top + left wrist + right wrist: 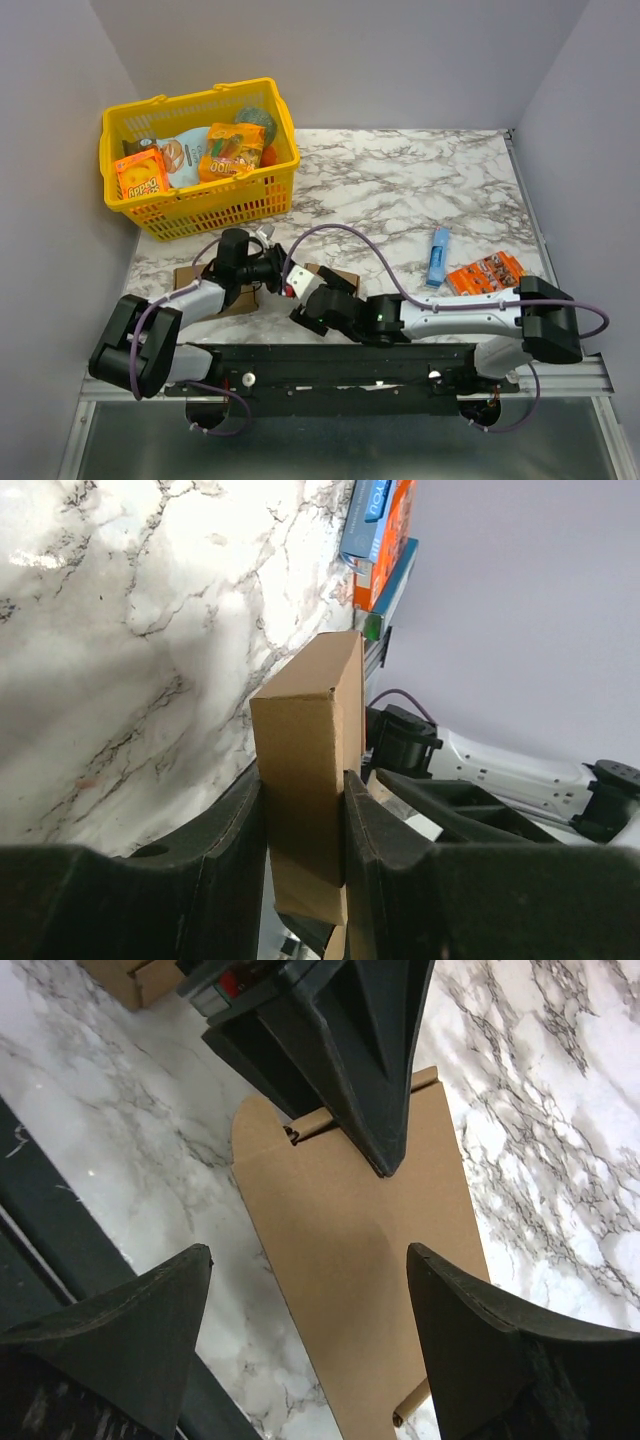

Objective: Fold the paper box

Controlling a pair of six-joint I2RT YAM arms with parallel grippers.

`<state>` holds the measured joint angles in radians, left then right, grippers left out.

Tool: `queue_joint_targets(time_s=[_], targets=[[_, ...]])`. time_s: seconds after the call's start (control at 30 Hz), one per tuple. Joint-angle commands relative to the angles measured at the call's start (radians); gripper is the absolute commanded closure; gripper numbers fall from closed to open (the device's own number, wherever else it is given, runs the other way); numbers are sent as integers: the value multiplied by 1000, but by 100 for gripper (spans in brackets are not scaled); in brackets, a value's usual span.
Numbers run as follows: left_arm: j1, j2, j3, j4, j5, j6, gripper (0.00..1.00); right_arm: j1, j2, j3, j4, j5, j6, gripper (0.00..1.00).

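Observation:
The paper box is a thin brown cardboard piece with a rounded flap and notched tabs. My left gripper is shut on it, one dark finger pressing each side, and the box juts out past the fingertips. In the right wrist view a broad panel of the paper box slopes over the marble, with the left fingers clamping its far end. My right gripper is open, its fingers spread either side of that panel and off it. From above, the left gripper and right gripper meet near the table's front, beside the paper box.
A yellow basket of snack packets stands at the back left. A flat brown cardboard rectangle lies under the left arm. A blue packet and an orange packet lie at the right. The black mounting rail runs along the front.

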<state>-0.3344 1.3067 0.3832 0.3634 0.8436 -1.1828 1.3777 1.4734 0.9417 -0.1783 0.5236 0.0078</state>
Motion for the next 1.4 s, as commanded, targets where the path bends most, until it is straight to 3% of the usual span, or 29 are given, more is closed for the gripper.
queue_joint_targets(time_s=[0.0, 0.2, 0.3, 0.4, 0.43, 0.53, 0.6, 0.67, 0.8, 1.03, 1.13, 1.23, 1.27, 1.37], targets=[[21, -34, -36, 43, 58, -106, 66, 9, 73, 57, -50, 140, -23, 15], [28, -38, -122, 284, 80, -317, 66, 9, 128, 81, -72, 248, -31, 26], [28, -64, -121, 290, 78, -330, 61, 9, 140, 86, -79, 260, -43, 48], [34, -89, -106, 282, 78, -311, 37, 9, 136, 86, -87, 256, -61, 58], [44, -104, -106, 284, 75, -302, 21, 9, 125, 86, -95, 251, -63, 60], [112, -150, -104, 266, 55, -264, 5, 3, 81, 83, -138, 191, -46, 61], [162, -175, -81, 185, 40, -178, 1, -15, 44, 75, -173, 142, -29, 62], [182, -210, -64, 110, 11, -111, 1, -57, -17, 57, -197, 29, -12, 62], [187, -271, 17, -142, -105, 228, 1, -185, -126, 6, -208, -227, -11, 63], [166, -397, 80, -259, -87, 525, 3, -485, -223, -50, -207, -886, -35, 62], [117, -435, 141, -314, -28, 622, 3, -557, -193, -38, -224, -1072, -49, 63], [43, -432, 235, -499, -27, 857, 2, -592, -156, -3, -257, -1209, -65, 64], [11, -426, 252, -561, -46, 946, 2, -600, -147, 6, -274, -1237, -69, 65], [-136, -399, 267, -574, -72, 1018, 2, -611, -122, 42, -315, -1320, -91, 66]])
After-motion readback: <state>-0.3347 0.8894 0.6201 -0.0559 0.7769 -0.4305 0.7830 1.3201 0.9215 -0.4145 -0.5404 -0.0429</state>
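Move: The paper box, still held at its far-left side by the left fingers, has its middle about 2 cm ahead of the open right hand, 3 cm to its right and 3 cm below. From the left hand it is roughly 3 cm back, 5 cm right and 2 cm lower. The flat carton lies some 22 cm left of the left hand, 4 cm back; the blue pack about 26 cm right of the right hand, 8 cm ahead, both some 10 cm down. Right fingers pinch the box, left lets go and rises about 10 cm, right carries it 5 cm rightward. ##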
